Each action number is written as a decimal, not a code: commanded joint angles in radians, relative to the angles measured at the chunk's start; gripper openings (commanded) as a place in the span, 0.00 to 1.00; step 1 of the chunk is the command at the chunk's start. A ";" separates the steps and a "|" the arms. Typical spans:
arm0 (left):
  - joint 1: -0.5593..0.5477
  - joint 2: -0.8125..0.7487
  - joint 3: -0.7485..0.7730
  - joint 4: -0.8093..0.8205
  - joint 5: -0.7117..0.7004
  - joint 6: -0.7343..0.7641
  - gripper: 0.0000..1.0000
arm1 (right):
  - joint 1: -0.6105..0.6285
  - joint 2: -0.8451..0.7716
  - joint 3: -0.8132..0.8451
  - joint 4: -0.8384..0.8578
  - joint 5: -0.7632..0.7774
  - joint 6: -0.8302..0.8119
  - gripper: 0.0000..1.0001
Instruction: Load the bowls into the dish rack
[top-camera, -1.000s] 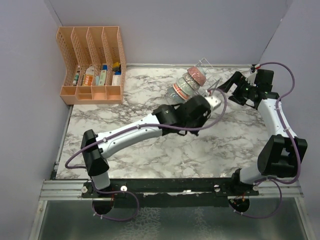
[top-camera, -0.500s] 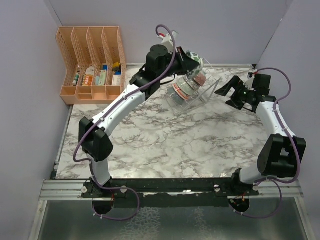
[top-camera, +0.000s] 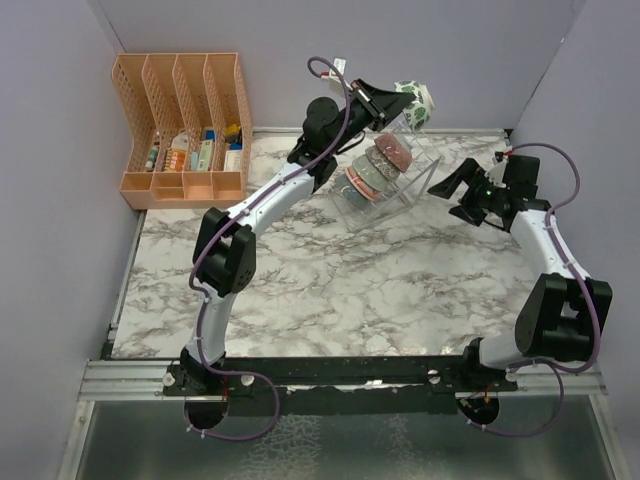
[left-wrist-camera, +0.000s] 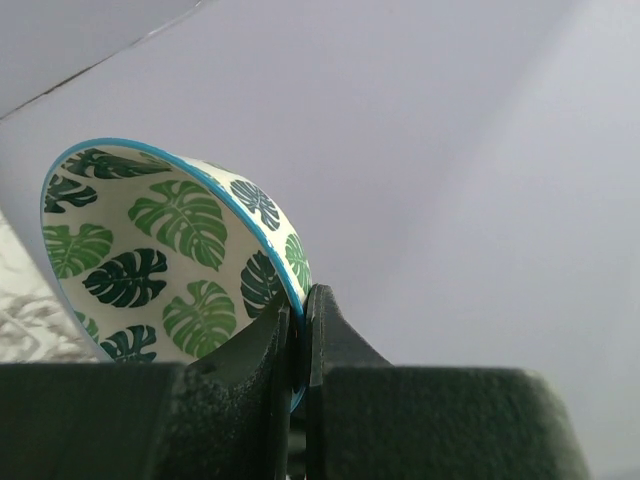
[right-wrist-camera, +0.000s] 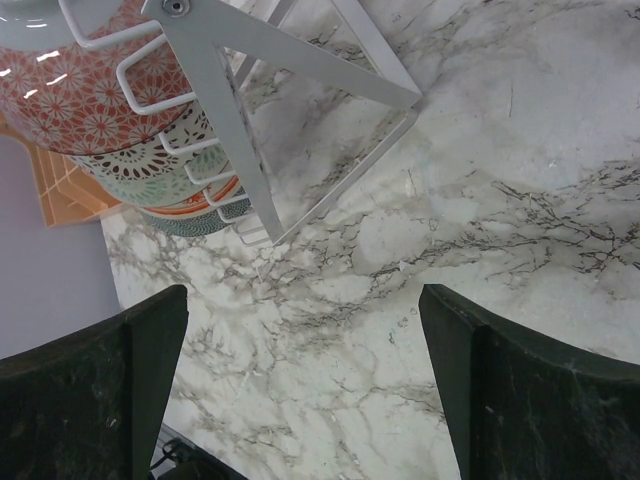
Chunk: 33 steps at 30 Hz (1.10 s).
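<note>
My left gripper (top-camera: 398, 100) is shut on the rim of a white bowl with green leaves and a blue rim (top-camera: 418, 104), held in the air above the far end of the dish rack (top-camera: 400, 196). In the left wrist view the fingers (left-wrist-camera: 298, 335) pinch that bowl's rim (left-wrist-camera: 150, 250). The white wire rack holds a red patterned bowl (right-wrist-camera: 80, 100), a brown-grey lattice bowl (right-wrist-camera: 150, 160) and a teal bowl (right-wrist-camera: 195, 185), stacked on edge in its slots. My right gripper (top-camera: 453, 195) is open and empty, just right of the rack (right-wrist-camera: 250, 120).
An orange slotted organizer (top-camera: 185, 130) with small items stands at the back left. Purple walls close in the back and both sides. The marble tabletop (top-camera: 330, 290) spreads in front of the rack.
My left arm swung from low over the table up to the back, and now holds the leaf bowl above the rack. My right gripper shifted slightly and stays open.
</note>
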 joint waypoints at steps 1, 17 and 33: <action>-0.003 0.008 -0.010 0.219 -0.084 -0.153 0.00 | -0.004 -0.003 0.003 0.033 -0.026 -0.001 1.00; -0.012 0.070 -0.101 0.236 -0.189 -0.312 0.00 | -0.005 0.023 0.011 0.037 -0.017 -0.013 1.00; -0.015 0.131 -0.135 0.276 -0.219 -0.357 0.00 | -0.004 0.029 0.004 0.046 -0.025 -0.019 1.00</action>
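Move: The leaf-pattern bowl is pinched by its rim, and it goes to the rack's free top slot, about 14 cm below the left hand, 4 cm ahead and 3 cm to its right. The pink bowl sits about 18 cm below that hand, roughly 1 cm ahead and 1 cm left; the mint bowl is some 21 cm below it, 3 cm back and 5 cm left. From the right hand the slot is about 12 cm ahead, 9 cm left and 12 cm higher. Bring the left gripper down about 9 cm towards the rack's upper end, easing it some 5 cm forward as well: begin with the forward part, sink fastest midway, then slow down. Roll and tip the wrist over by roughly 25 degrees on the way, keeping the fingers shut on the leaf bowl's rim so that it arrives close above the pink bowl. ##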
